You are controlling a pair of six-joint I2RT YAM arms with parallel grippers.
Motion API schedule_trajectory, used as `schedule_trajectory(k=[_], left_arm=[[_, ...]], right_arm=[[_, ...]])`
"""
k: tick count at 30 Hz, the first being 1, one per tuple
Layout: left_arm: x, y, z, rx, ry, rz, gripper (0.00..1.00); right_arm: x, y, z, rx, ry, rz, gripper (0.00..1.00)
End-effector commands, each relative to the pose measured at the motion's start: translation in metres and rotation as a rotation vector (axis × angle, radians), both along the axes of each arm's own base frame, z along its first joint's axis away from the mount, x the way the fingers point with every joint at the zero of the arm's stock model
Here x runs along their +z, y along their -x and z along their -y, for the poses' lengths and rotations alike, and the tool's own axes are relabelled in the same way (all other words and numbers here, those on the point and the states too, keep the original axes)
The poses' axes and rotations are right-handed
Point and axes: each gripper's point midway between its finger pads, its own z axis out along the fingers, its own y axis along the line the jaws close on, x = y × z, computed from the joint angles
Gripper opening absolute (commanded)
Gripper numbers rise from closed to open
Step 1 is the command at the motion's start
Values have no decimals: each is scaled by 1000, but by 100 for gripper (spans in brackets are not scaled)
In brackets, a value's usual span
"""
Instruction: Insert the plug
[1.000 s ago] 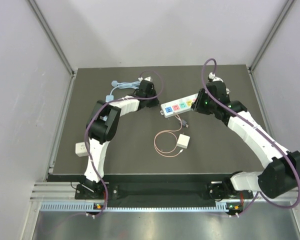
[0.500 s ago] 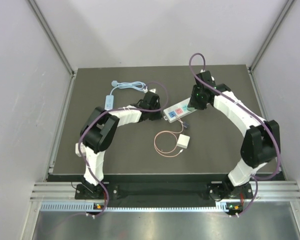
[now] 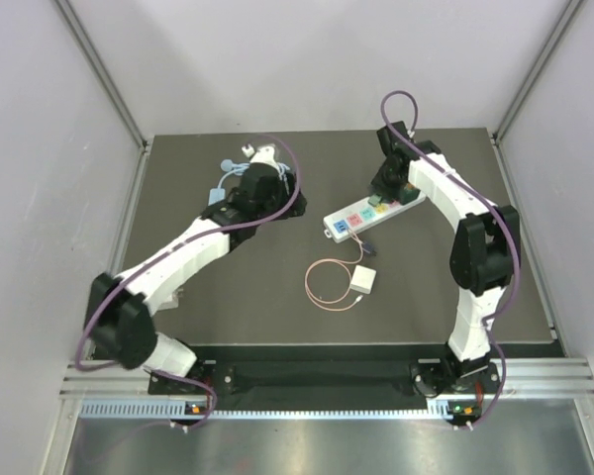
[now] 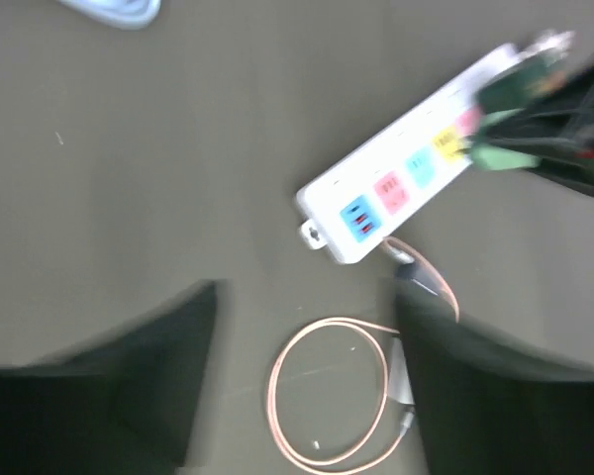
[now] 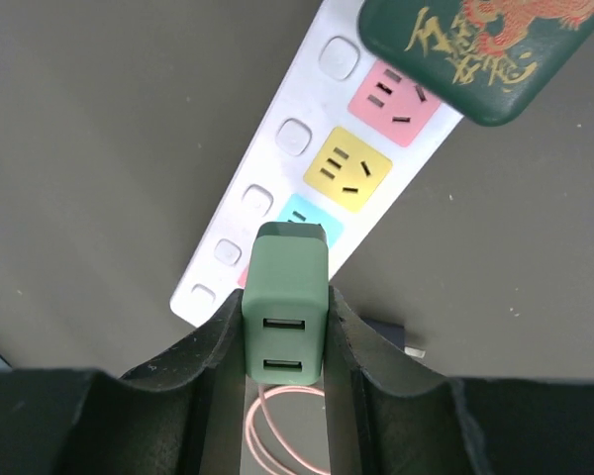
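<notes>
A white power strip (image 3: pixel 361 213) with coloured sockets lies at the centre right of the table; it also shows in the right wrist view (image 5: pixel 277 178) and the left wrist view (image 4: pixel 396 188). My right gripper (image 5: pixel 285 322) is shut on a green USB charger plug (image 5: pixel 285 297) and holds it over the strip's cyan socket (image 5: pixel 312 220). The plug's prongs are hidden. In the top view the right gripper (image 3: pixel 384 193) is over the strip's right half. My left gripper (image 4: pixel 302 396) is open and empty, up and to the left of the strip (image 3: pixel 272 196).
A dark green block with a gold dragon (image 5: pixel 470 54) sits at the strip's far end. A pink cable coil (image 3: pixel 329 282) with a white adapter (image 3: pixel 363 281) lies in front of the strip. A light blue cable (image 3: pixel 226 173) lies at the back left.
My left gripper has pulled back left, away from the strip's end. My right arm has swung its elbow in, and its gripper stays over the strip with the plug.
</notes>
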Motion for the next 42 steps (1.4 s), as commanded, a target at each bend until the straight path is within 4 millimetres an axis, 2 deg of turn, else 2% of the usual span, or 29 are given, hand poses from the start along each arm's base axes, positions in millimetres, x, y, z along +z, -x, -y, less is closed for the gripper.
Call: schedule_trajectory(k=[1, 2, 3, 4, 9, 12, 16, 20, 24, 27, 32, 42], left_arm=[[40, 24, -19, -52, -29, 99, 84], [44, 27, -25, -44, -39, 109, 98], [49, 30, -32, -32, -50, 121, 98], [62, 34, -40, -16, -52, 154, 98], [86, 44, -64, 28, -88, 235, 99], [77, 48, -67, 35, -76, 245, 99], [64, 45, -67, 32, -105, 219, 99], [65, 45, -69, 40, -116, 221, 99], [66, 45, -74, 52, -130, 229, 99], [66, 45, -73, 50, -126, 230, 99], [67, 45, -74, 50, -126, 232, 98], [68, 47, -72, 39, -119, 233, 99]], right_arm=[[11, -11, 4, -128, -52, -15, 0], [10, -10, 3, -134, -56, -23, 0], [8, -11, 3, -146, -60, -32, 0], [7, -11, 3, -169, -70, -37, 0], [-2, -6, 8, -217, -72, -88, 0], [-4, -5, 8, -228, -103, -99, 0], [-2, -16, 5, -265, -151, -66, 0], [-1, -29, 2, -248, -146, -59, 0], [-14, -36, 6, -248, -109, -74, 0], [-21, -36, 10, -266, -85, -83, 0], [-19, -38, 23, -296, -56, -76, 0], [-28, -30, 33, -314, -27, -109, 0]])
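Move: The yellow socket that the held light-green plug is bound for lies about 4 cm ahead of the right hand, 3 cm to its right and 8 cm below. The cyan socket is some 2 cm ahead and in line sideways, the dark green box 8 cm ahead and 10 cm right, and the grey adapter roughly 6 cm back, straight behind and low on the table. From the left hand the yellow socket is about 10 cm ahead, 15 cm right and 14 cm below. The light-green plug, kept pinched in the right hand, sinks slightly and hovers, then goes forward and down to the yellow socket, about 4 cm lower in all, and shifts some 2 cm right at level height, turning roughly 15 degrees clockwise. Meanwhile the left hand opens wide and withdraws left, up and back, rising then settling partway down, away from the strip. ##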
